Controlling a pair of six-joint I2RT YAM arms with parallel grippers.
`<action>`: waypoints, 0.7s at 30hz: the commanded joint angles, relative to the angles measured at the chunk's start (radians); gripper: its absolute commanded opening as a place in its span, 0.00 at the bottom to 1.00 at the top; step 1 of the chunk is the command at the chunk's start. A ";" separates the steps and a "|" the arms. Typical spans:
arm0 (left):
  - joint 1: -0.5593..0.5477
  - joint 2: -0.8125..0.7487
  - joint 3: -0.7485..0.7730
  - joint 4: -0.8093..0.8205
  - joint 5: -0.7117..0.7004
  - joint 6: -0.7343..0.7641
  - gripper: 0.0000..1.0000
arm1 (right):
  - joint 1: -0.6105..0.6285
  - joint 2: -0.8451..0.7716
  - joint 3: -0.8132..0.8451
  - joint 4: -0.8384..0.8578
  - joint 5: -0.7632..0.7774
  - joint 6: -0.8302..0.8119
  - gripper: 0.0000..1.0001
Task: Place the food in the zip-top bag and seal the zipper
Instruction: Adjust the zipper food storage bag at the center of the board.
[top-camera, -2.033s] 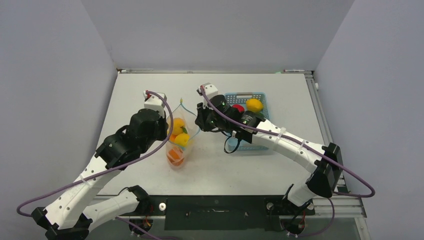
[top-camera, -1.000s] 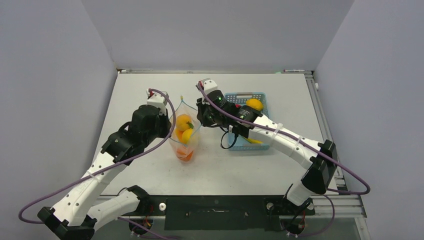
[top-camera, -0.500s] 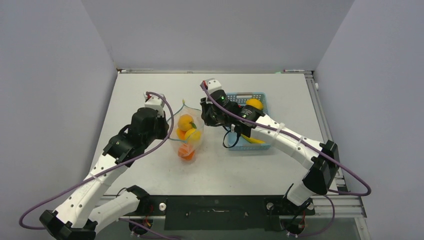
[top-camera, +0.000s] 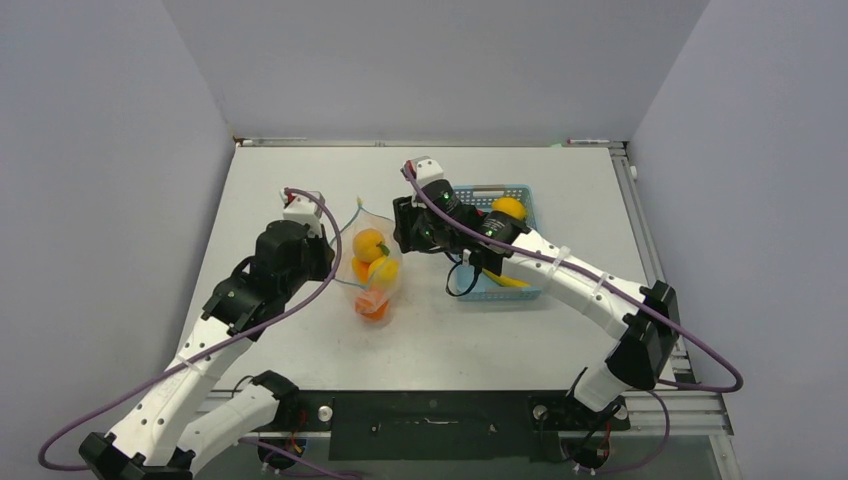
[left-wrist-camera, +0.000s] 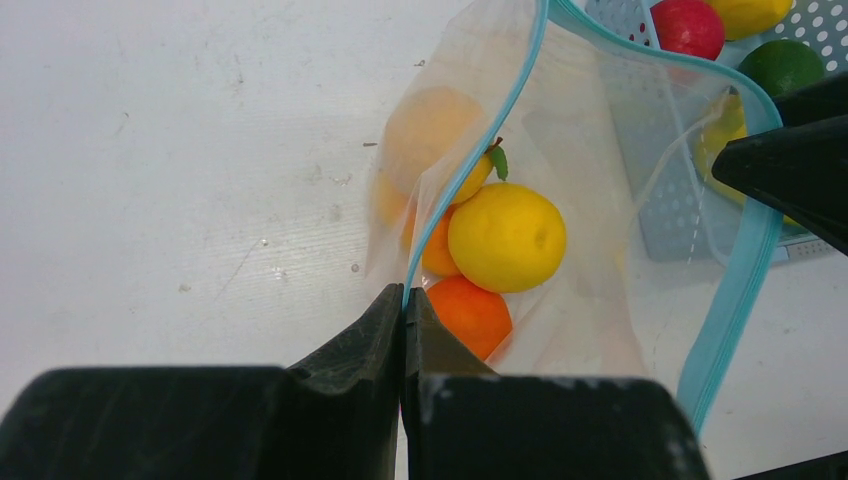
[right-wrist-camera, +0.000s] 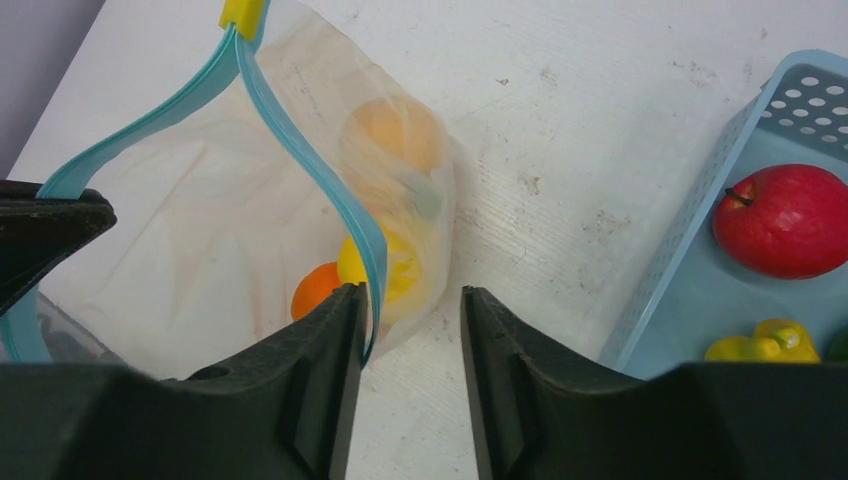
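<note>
The clear zip-top bag (top-camera: 375, 278) stands mid-table with its mouth open. Its light-blue zipper (left-wrist-camera: 470, 160) runs from a yellow slider (right-wrist-camera: 243, 12) down both lips. Inside lie a yellow lemon (left-wrist-camera: 507, 237), an orange fruit (left-wrist-camera: 472, 315) and a paler orange piece (left-wrist-camera: 425, 125). My left gripper (left-wrist-camera: 404, 295) is shut on the left zipper lip. My right gripper (right-wrist-camera: 412, 290) is open at the bag's right side; the other zipper lip (right-wrist-camera: 300, 150) rests against its left finger, with nothing clamped.
A light-blue perforated basket (top-camera: 487, 189) sits right of the bag, under my right arm. It holds a red apple (right-wrist-camera: 785, 220), a banana (right-wrist-camera: 760, 347), a lemon (top-camera: 509, 208) and a green lime (left-wrist-camera: 782, 65). A black cable loops at the basket's near-left corner.
My right gripper has opened and let go of the bag's right lip. The left gripper, still shut on the bag, has shifted slightly left, and the bag has settled.
</note>
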 joint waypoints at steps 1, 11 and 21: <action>0.007 -0.013 -0.001 0.058 0.030 0.012 0.00 | -0.006 -0.076 0.019 0.066 -0.018 0.010 0.46; 0.009 -0.012 -0.005 0.060 0.034 0.015 0.00 | -0.013 -0.155 0.036 0.056 0.072 -0.001 0.60; 0.017 -0.012 -0.007 0.062 0.040 0.015 0.00 | -0.185 -0.159 -0.042 0.005 0.104 -0.033 0.65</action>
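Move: The left gripper still pinches the left side of the bag's zipper. The bag's right zipper edge lies right at the opened right fingers, about 1 cm left of their middle and some 13 cm right, 5 cm ahead of the left hand. From the right hand, the yellow zipper end is about 8 cm ahead, 8 cm left; the lemon about 4 cm left, 1 cm back, 10 cm down; the basket some 6 cm ahead, 20 cm right, 14 cm down. Open the right fingers wider and bring them clear of the zipper edge, going up about 7 cm first, then swinging right roughly 5 cm and a little forward, away from the bag. Let that wrist tip up and turn clockwise, each under 10 degrees. Keep the left gripper shut on the zipper's left side, holding it still. ##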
